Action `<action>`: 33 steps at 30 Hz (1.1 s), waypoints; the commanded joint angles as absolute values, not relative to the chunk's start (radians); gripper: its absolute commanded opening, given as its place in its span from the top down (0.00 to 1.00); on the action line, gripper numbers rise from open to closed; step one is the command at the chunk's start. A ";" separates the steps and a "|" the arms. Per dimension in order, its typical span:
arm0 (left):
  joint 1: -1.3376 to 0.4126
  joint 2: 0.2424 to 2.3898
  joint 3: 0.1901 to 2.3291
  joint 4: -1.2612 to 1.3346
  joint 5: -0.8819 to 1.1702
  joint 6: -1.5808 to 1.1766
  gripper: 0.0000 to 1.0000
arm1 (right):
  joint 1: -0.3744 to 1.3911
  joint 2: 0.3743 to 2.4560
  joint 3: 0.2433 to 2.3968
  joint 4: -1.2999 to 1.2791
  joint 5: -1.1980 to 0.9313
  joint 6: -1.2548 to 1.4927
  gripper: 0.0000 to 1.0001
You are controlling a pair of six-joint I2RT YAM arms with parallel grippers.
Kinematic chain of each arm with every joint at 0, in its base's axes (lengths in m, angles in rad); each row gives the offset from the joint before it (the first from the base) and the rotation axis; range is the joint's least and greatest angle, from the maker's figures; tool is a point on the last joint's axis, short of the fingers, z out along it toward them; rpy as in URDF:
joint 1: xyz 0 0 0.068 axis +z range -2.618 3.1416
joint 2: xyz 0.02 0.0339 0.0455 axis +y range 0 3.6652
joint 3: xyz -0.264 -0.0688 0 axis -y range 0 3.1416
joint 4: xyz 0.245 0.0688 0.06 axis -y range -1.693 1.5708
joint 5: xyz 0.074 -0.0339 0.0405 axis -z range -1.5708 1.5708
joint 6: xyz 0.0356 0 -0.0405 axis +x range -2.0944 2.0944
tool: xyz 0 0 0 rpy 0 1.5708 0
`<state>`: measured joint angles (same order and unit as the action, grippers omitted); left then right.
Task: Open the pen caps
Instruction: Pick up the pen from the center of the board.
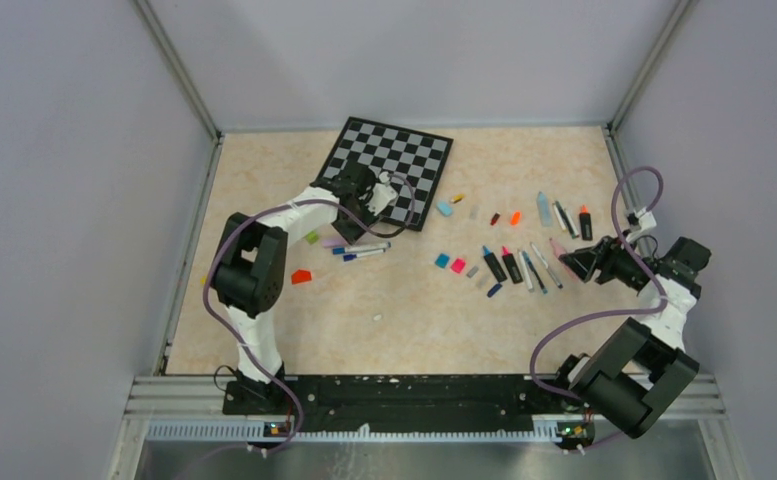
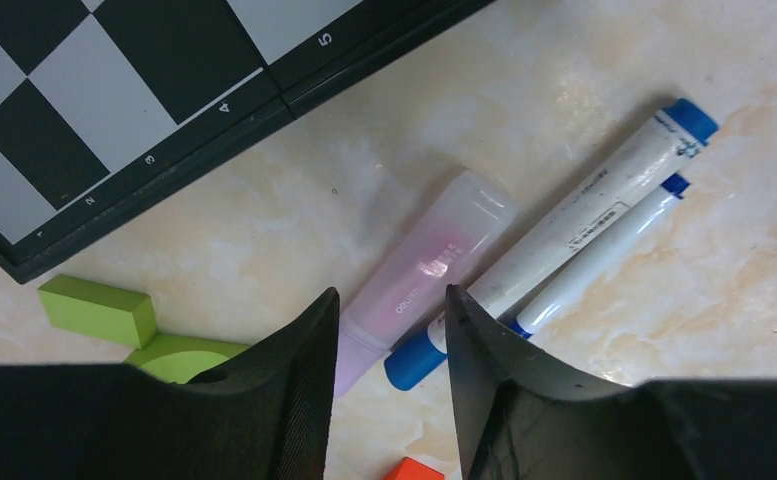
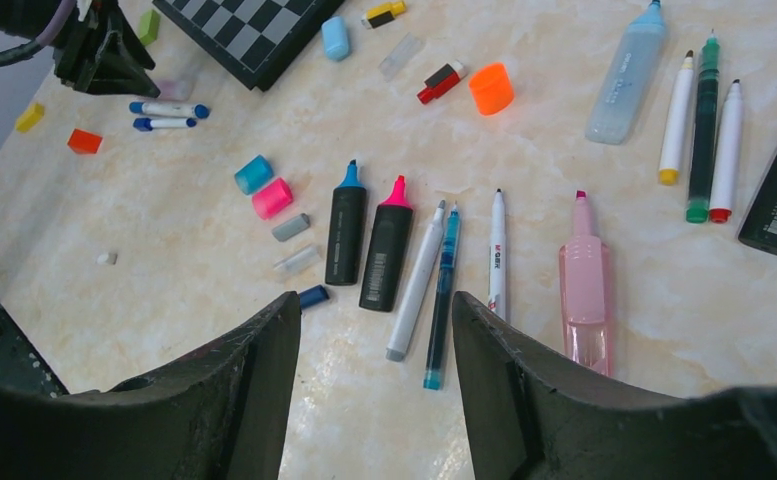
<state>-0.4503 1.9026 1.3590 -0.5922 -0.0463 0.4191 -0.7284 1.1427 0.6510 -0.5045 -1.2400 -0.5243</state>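
Observation:
A pink see-through highlighter (image 2: 424, 265) lies beside two white pens with blue caps (image 2: 584, 215), just off the board's corner. My left gripper (image 2: 390, 292) hangs low over them, jaws partly apart. The highlighter's lower end and one blue cap (image 2: 414, 362) lie in the gap, and bare table shows between the fingers. My right gripper (image 3: 375, 297) stands open and empty above a row of uncapped pens: two black highlighters (image 3: 346, 235), a grey pen (image 3: 416, 285), a teal pen (image 3: 442, 300). Loose pen caps lie left of them, cyan (image 3: 254, 173) and pink (image 3: 273, 197).
The checkered board (image 1: 394, 160) lies at the back, close to my left gripper (image 1: 349, 228). Green blocks (image 2: 99, 310) and an orange block (image 2: 414, 470) sit near the left pens. More pens (image 3: 704, 120) and an orange cap (image 3: 491, 88) lie farther back on the right.

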 commanded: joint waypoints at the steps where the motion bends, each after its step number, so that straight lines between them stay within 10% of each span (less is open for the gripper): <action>1: -0.433 1.930 1.402 -0.609 -0.031 0.468 0.55 | -0.723 1.152 0.696 -0.506 -1.265 -0.565 0.44; 21: -0.366 1.997 1.367 -0.572 -0.005 0.403 0.58 | -0.701 1.170 0.701 -0.511 -1.255 -0.576 0.45; 33: -0.365 1.907 1.357 -0.502 -0.033 0.362 0.96 | -0.700 1.167 0.703 -0.534 -1.259 -0.595 0.45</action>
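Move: The lilac pen, lying nearly crosswise, is about 2 cm to the left of the left hand, 1 cm ahead and 2 cm below. At much the same level, the big blue-capped marker lies some 3 cm right and 1 cm back, the small blue-capped marker about 4 cm right and 3 cm back, the green blocks 10 cm left and 4 cm ahead, and the chessboard's near edge 8 cm ahead and 2 cm left. From the right hand the pen is roughly 50 cm left, 9 cm ahead, 12 cm below. The left hand sinks about 2 cm while shifting some 2 cm left over the lilac pen, its half-open fingers pointing down and narrowing slightly on the way. Staying low, it then eases about 1.5 cm forward with a slight counter-clockwise turn of some 5 degrees, and closes its fingers across the barrel near the middle until they pinch the pen from both sides. ##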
